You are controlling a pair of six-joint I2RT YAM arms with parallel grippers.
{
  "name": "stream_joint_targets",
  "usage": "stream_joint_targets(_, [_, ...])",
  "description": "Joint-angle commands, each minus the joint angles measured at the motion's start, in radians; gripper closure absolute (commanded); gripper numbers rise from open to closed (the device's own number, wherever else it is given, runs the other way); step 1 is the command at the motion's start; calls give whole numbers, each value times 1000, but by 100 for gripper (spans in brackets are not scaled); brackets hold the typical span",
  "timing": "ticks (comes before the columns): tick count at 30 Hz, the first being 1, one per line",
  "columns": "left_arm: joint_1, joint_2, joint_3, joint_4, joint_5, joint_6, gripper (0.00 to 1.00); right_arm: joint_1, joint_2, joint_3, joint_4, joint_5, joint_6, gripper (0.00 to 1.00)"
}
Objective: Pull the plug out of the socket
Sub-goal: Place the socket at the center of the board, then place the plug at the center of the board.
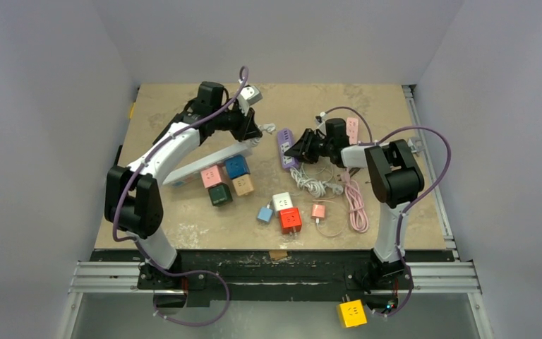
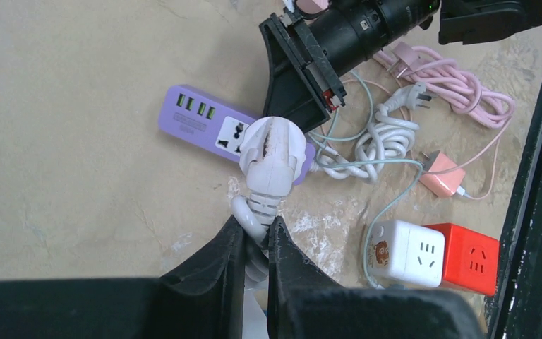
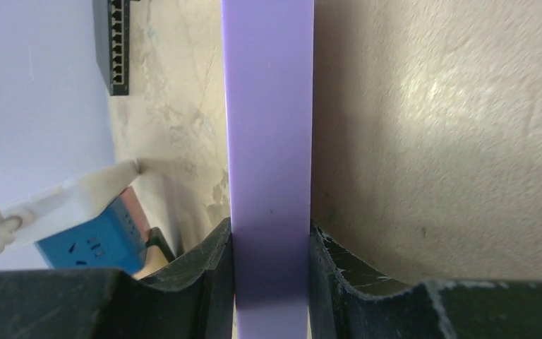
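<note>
The white plug point(image 2: 272, 152) hangs in the air, clear of the purple power strip point(image 2: 197, 116) and out of its socket. My left gripper point(image 2: 257, 233) is shut on the plug's white cable, just behind the ribbed collar. From above, the plug point(image 1: 268, 129) lies between the left gripper point(image 1: 254, 134) and the purple strip point(image 1: 283, 150). My right gripper point(image 3: 270, 240) is shut on the purple strip point(image 3: 268, 127), one finger on each long side. Seen from above, the right gripper point(image 1: 298, 148) is at the strip's right side.
A long white power strip point(image 1: 205, 164) lies left of centre, beside pink point(image 1: 214, 175), blue point(image 1: 236, 166), tan point(image 1: 243, 185) and dark green point(image 1: 219, 194) cube sockets. White point(image 1: 282, 203) and red point(image 1: 290, 220) cubes, a pink adapter point(image 1: 317, 210), a coiled white cable point(image 1: 314, 182) and a pink cable point(image 1: 356, 205) lie nearer the front.
</note>
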Motion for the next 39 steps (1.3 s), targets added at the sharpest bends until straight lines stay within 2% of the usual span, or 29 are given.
stream_joint_targets(1, [-5, -32, 22, 76, 59, 12, 100, -12, -24, 74, -113, 127, -52, 100])
stream_joint_targets(5, [-5, 13, 40, 38, -36, 62, 100, -27, -18, 210, -228, 199, -109, 100])
stream_joint_targets(10, [-4, 100, 111, -10, -145, 108, 100, -54, -9, 359, -392, 371, -195, 100])
stream_joint_targets(15, [-11, 214, 209, -70, -229, 124, 100, -55, 5, 403, -449, 441, -241, 98])
stream_joint_targets(17, [-19, 256, 241, -89, -261, 131, 100, -54, 12, 407, -461, 453, -248, 94])
stream_joint_targets(19, [-32, 286, 263, -105, -284, 139, 100, -54, 11, 407, -473, 459, -255, 82])
stream_joint_targets(23, [-55, 345, 313, -158, -334, 157, 100, -49, -20, 405, -502, 503, -290, 50])
stream_joint_targets(28, [-75, 408, 396, -218, -387, 160, 100, -20, -99, 408, -547, 548, -320, 27])
stream_joint_targets(30, [-75, 416, 416, -243, -394, 160, 87, 0, -141, 406, -569, 567, -328, 23])
stream_joint_targets(33, [-76, 403, 409, -266, -392, 153, 51, 31, -214, 379, -579, 600, -337, 20])
stream_joint_targets(34, [-76, 395, 404, -273, -390, 149, 33, 39, -233, 370, -584, 607, -336, 20])
stream_joint_targets(35, [-77, 384, 400, -282, -384, 145, 9, 47, -256, 357, -589, 614, -337, 20])
stream_joint_targets(36, [-77, 374, 399, -299, -377, 145, 1, 56, -278, 344, -592, 620, -336, 19])
stream_joint_targets(39, [-69, 325, 400, -363, -350, 125, 0, 85, -349, 279, -597, 641, -335, 19])
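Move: The right hand still grips the purple socket; the clear patch of board for it lies about 6 cm ahead and 6 cm to the right, a centimetre or two lower. From that hand the white coiled cord is some 10 cm back and 6 right, the pink strip 3 ahead and 16 right. The left hand holds the white plug's cord high, its set-down spot about 5 cm ahead, 1 right and 15 below; the blue block lies roughly 3 cm back and 6 left of this hand, 14 lower. The right hand carries the purple socket forward and to the right, about 9 cm each way with a shallow rise and dip, tipping its fingers some 30 degrees more steeply down and swinging clockwise, then opens to release the socket on the board and backs off, rising about 10 cm. After a brief pause the left hand lowers the white plug and its cord about 11 cm while reaching some 6 cm forward, its fingers tipping further down, then opens wide to let go of the cord. ##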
